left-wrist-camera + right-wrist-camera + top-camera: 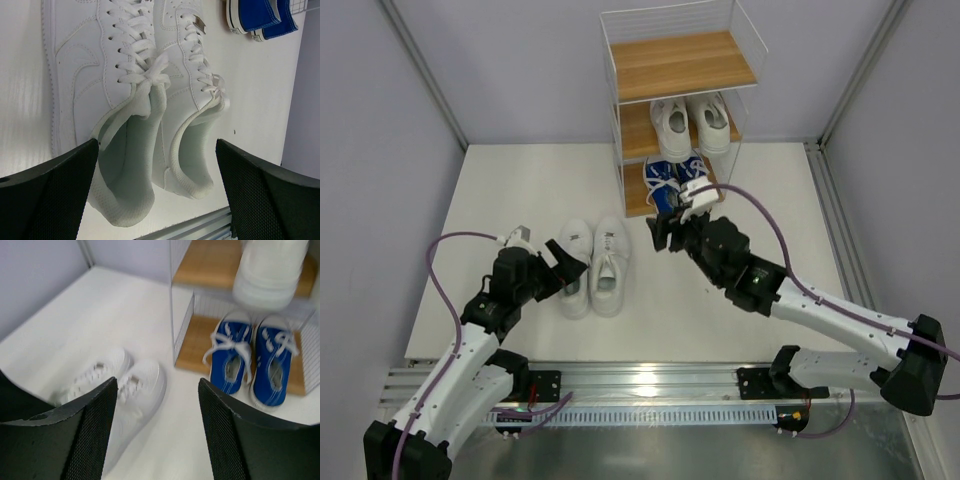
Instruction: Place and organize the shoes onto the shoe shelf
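The shoe shelf [620, 110] stands at the back centre. Its top board [680, 65] is bare, a white pair [692, 125] sits on the middle board, and the blue pair [670, 180] on the bottom board. Another white pair [592, 265] lies side by side on the floor mat, toes toward the shelf. My left gripper [565, 262] is open at the left side of this pair, above the left shoe; in the left wrist view the two heel openings [150, 165] lie between its wide fingers [45, 195]. My right gripper [665, 232] hangs open and empty in front of the blue pair [250, 365], above the bare mat.
Grey walls close in the white mat on the left, right and back. An aluminium rail [650, 380] runs along the near edge by the arm bases. A purple cable [770, 225] loops over the right arm.
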`<act>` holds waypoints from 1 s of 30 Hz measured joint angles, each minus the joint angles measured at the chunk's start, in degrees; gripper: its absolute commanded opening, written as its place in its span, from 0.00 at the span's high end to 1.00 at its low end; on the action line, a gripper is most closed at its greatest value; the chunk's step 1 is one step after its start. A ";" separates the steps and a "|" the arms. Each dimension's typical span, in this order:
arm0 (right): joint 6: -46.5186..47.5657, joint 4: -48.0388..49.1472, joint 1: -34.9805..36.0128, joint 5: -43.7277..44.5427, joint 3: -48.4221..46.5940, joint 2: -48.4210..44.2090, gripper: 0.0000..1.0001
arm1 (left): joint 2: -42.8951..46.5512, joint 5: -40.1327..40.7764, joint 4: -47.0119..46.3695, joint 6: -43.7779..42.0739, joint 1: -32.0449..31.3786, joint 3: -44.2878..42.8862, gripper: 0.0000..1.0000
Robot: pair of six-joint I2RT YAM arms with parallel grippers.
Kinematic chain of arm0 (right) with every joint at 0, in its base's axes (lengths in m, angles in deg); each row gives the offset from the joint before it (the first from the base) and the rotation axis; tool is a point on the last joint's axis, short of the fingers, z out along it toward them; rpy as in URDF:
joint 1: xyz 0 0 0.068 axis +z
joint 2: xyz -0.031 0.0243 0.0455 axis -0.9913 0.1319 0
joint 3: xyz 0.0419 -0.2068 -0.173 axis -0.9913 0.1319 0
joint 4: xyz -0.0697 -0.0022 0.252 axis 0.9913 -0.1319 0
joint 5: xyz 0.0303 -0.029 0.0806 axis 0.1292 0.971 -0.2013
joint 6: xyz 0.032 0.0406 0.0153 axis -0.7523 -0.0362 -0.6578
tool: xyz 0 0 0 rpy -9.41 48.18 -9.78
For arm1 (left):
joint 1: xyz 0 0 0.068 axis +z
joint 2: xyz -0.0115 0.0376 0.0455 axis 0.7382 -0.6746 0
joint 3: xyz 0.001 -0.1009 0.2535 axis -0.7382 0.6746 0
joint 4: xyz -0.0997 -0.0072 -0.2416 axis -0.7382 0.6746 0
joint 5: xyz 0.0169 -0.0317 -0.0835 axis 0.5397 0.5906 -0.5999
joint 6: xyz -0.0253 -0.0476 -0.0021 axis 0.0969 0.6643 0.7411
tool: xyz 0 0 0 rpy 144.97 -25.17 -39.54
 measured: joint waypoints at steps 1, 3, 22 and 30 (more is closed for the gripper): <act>-0.98 0.87 1.99 0.70 3.87 -1.31 0.32 | 0.00 0.00 0.00 -0.11 0.00 0.00 0.00; -3.52 0.85 5.40 2.32 10.71 -2.38 0.29 | 0.02 0.02 0.20 -0.22 0.00 -0.09 0.00; -27.65 3.65 27.39 11.26 14.05 12.59 0.00 | 6.67 6.40 7.39 -0.57 0.17 -2.01 0.00; -38.07 -0.83 28.74 19.15 8.39 24.39 0.01 | 8.92 7.98 10.12 -0.57 0.26 -2.01 0.00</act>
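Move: The white shoe on the right of the remaining pair lies about 11 cm left of the right hand, level with it fore and aft, and some 28 cm below. Its mate is a further 8 cm left, almost level with it. The blue pair on the bottom shelf is roughly 23 cm ahead of the right hand, 4 cm right and 25 cm down. From the left hand, the right-hand white shoe is about 6 cm ahead, 7 cm right and 8 cm below. Heading from the shelf to the heel of the right-hand white shoe, the right hand plunges some 22 cm while drawing back about 13 cm and left 12 cm, with its last few centimetres mostly down. Its fingers tip down nearly 30 degrees and open from two-thirds to fully wide. The left hand, still open, edges about 3 cm left out of the way. ##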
